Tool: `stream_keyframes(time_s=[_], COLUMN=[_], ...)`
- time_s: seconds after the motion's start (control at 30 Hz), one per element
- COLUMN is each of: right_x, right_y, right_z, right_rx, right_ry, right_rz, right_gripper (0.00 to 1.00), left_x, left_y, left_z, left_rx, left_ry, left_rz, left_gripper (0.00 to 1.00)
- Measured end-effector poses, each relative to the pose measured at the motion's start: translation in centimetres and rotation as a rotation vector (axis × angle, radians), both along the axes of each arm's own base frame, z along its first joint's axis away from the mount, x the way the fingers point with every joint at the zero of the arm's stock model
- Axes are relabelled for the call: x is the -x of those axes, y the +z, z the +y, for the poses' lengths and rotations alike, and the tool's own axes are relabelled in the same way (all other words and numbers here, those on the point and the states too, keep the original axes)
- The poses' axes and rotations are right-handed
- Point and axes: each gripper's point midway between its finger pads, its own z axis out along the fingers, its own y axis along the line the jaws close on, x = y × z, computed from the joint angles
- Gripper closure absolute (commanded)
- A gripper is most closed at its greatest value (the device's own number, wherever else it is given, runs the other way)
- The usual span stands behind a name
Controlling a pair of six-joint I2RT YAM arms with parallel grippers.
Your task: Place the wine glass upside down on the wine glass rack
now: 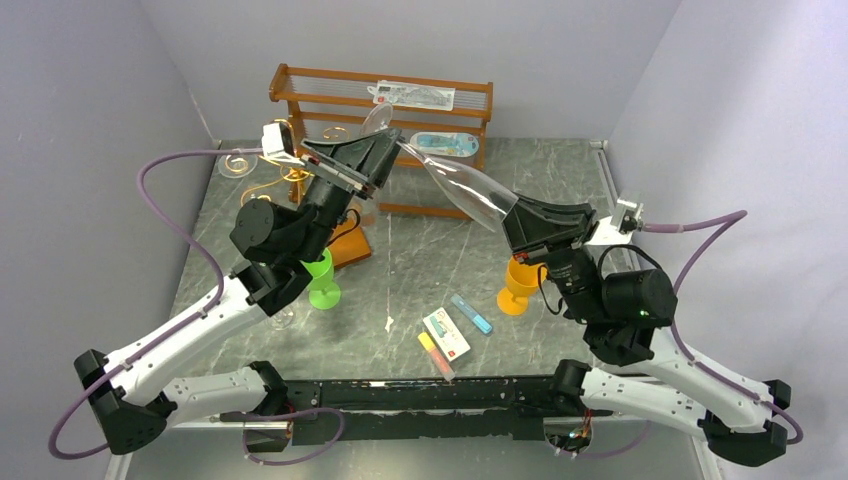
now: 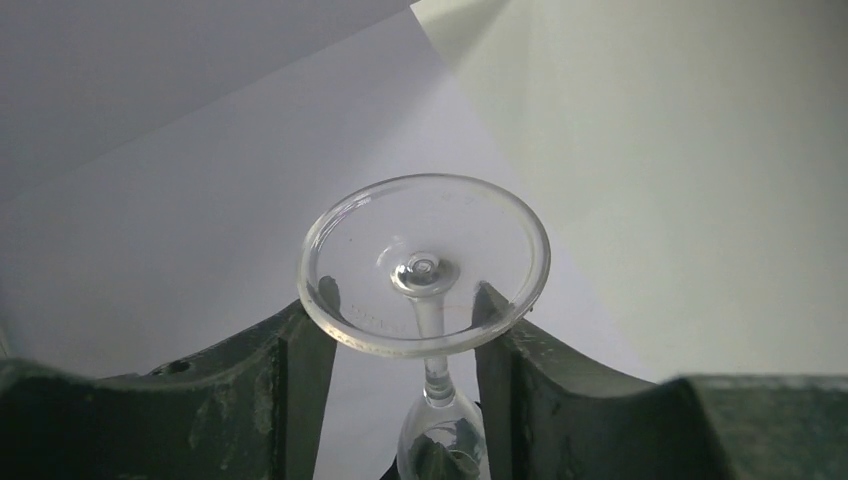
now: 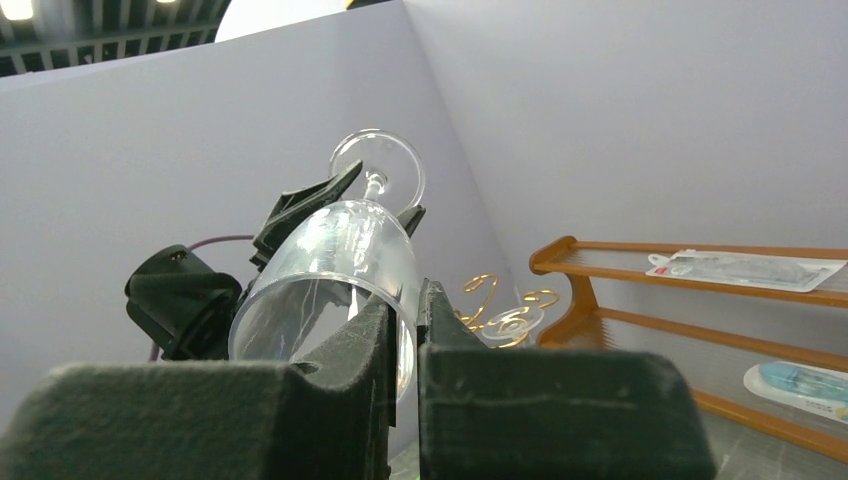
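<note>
A clear wine glass [image 1: 460,185] lies slanted in the air above the table, foot toward the back left. My right gripper [image 1: 512,215] is shut on the bowl's rim, one finger inside the bowl and one outside [image 3: 405,300]. My left gripper [image 1: 385,140] stands at the other end. Its fingers [image 2: 300,370] straddle the thin stem just under the round foot [image 2: 470,230], with a gap on both sides of the stem. The gold wire wine glass rack [image 1: 268,182] stands behind the left arm, on a brown base [image 1: 352,243]. Its curls [image 3: 488,292] show in the right wrist view.
Another clear glass's foot [image 1: 238,162] sits in a rack curl. A two-tier wooden shelf [image 1: 300,80] with packets stands at the back. A green cup [image 1: 322,282], an orange cup [image 1: 517,287] and small packets [image 1: 446,333] are on the marbled table.
</note>
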Motion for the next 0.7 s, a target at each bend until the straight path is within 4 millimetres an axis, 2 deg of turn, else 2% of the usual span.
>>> stream_keyframes(time_s=[0.33, 0.53, 0.63, 0.7], right_x=[-0.7, -0.8, -0.8, -0.8], right_y=[-0.6, -0.8, -1.1, -1.4], right_z=[1.5, 1.7, 1.8, 1.9], right_rx=[-0.010, -0.018, -0.021, -0.021], right_ry=[0.022, 0.033, 0.039, 0.044], right_rz=[0.038, 0.052, 0.060, 0.068], right_gripper=[1.00, 1.00, 1.00, 1.00], left_x=[-0.7, -0.7, -0.7, -0.7], left_y=[0.5, 0.7, 0.8, 1.1], left_z=[1.0, 1.2, 1.3, 1.3], left_rx=[0.071, 0.098, 0.094, 0.094], left_ry=[0.051, 0.062, 0.076, 0.086], left_rz=[0.006, 0.000, -0.023, -0.049], left_gripper=[0.71, 0.76, 0.84, 0.94])
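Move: The wine glass's stem, held foot-up on a slant by the right hand's grip on the bowl rim, already stands between the left hand's open fingers, about 1 cm forward, 1 cm right and 2 cm above the hand point. From the right hand that stem lies roughly 7 cm ahead, 13 cm left and 5 cm up. The gold rack is some 11 cm ahead, 16 cm left and 35 cm below the left hand; the green goblet is level with it, 16 cm left, 47 cm down. The left fingers close from just over half open to nearly shut about the stem, just below the raised foot, as that hand eases about 1.5 cm left and 1 cm up. The right hand keeps its pinch on the bowl rim and carries the wine glass about 2 cm left and 1.5 cm down, slightly forward, tipping a few degrees. ##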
